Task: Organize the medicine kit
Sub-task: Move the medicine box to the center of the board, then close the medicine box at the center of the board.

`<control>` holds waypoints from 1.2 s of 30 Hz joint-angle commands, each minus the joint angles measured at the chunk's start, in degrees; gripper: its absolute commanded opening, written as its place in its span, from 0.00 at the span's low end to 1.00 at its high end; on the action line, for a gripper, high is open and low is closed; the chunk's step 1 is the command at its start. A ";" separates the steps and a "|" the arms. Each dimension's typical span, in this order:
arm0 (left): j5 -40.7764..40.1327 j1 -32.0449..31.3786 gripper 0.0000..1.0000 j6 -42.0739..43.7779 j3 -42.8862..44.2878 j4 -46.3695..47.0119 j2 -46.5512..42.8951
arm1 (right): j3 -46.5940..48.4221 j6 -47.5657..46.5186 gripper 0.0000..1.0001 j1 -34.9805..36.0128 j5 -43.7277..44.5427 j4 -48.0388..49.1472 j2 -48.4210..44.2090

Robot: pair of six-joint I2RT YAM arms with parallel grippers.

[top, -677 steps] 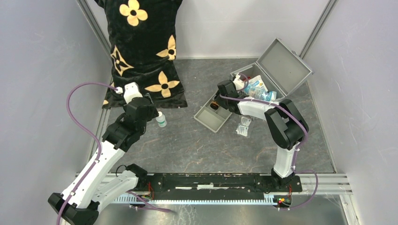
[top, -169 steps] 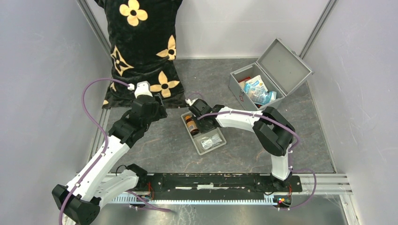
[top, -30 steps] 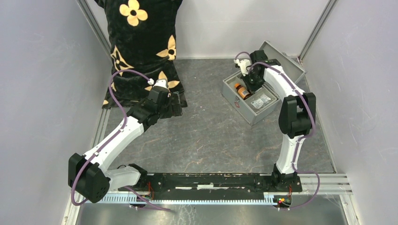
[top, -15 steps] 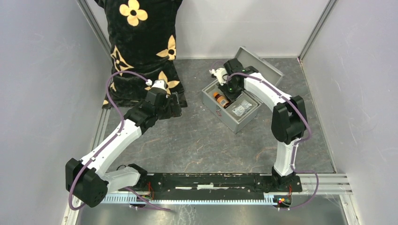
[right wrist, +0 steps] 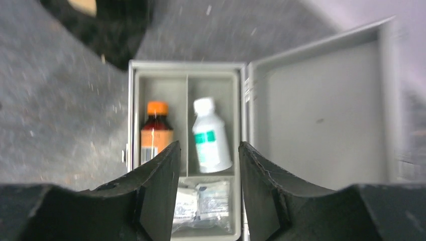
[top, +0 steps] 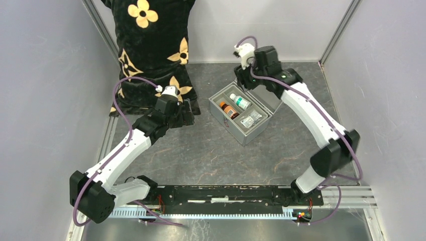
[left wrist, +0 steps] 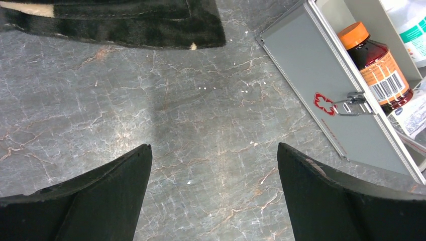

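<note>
The medicine kit [top: 237,129] stands open near the middle of the table, its lid [top: 272,99] laid back to the right. Its inner tray holds an amber bottle [top: 228,109] with an orange cap, a white bottle [top: 240,101] and some clear packets [top: 249,119]. My right gripper [top: 243,83] hovers over the kit's far end, open, with nothing between its fingers [right wrist: 166,165]; below them I see the white bottle [right wrist: 210,136] and amber bottle [right wrist: 155,131]. To the kit's left my left gripper [top: 190,111] hangs wide open and empty above bare table, the kit's latch wall [left wrist: 321,75] on its right.
A black pillow with gold flowers [top: 150,50] leans against the back left corner, its lower edge [left wrist: 125,22] just beyond my left gripper. Grey walls close in the table on three sides. The arms' base rail [top: 226,193] runs along the near edge.
The kit has slid left from the back right corner towards the middle. My right gripper has let go, opened and lifted clear, uncovering the white bottle in the tray. The left arm moved a little to the right.
</note>
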 commanded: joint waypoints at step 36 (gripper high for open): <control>10.03 -1.08 1.00 -1.60 -0.81 12.63 12.16 | -34.14 49.83 0.51 -45.11 -55.01 67.19 5.98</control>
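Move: For my right hand, the open lid of the medicine box has its middle about 10 cm to the right, 5 cm ahead and 8 cm lower. The box body is 6 cm back, level sideways and 19 cm down, with the white bottle inside 2 cm back, level sideways. From my left hand the box body lies some 19 cm right, 3 cm ahead and 10 cm lower; its brown bottle is 14 cm right, 4 cm ahead. I swing my empty right hand up and over the open lid, sweeping some 30 cm right, then drop steeply on its far side and come back about 10 cm left towards the lid's outer face, rolling the wrist so its left side rises and keeping the fingers half open. My left hand, still wide open, sinks about 5 cm and eases 4 cm right towards the box. ##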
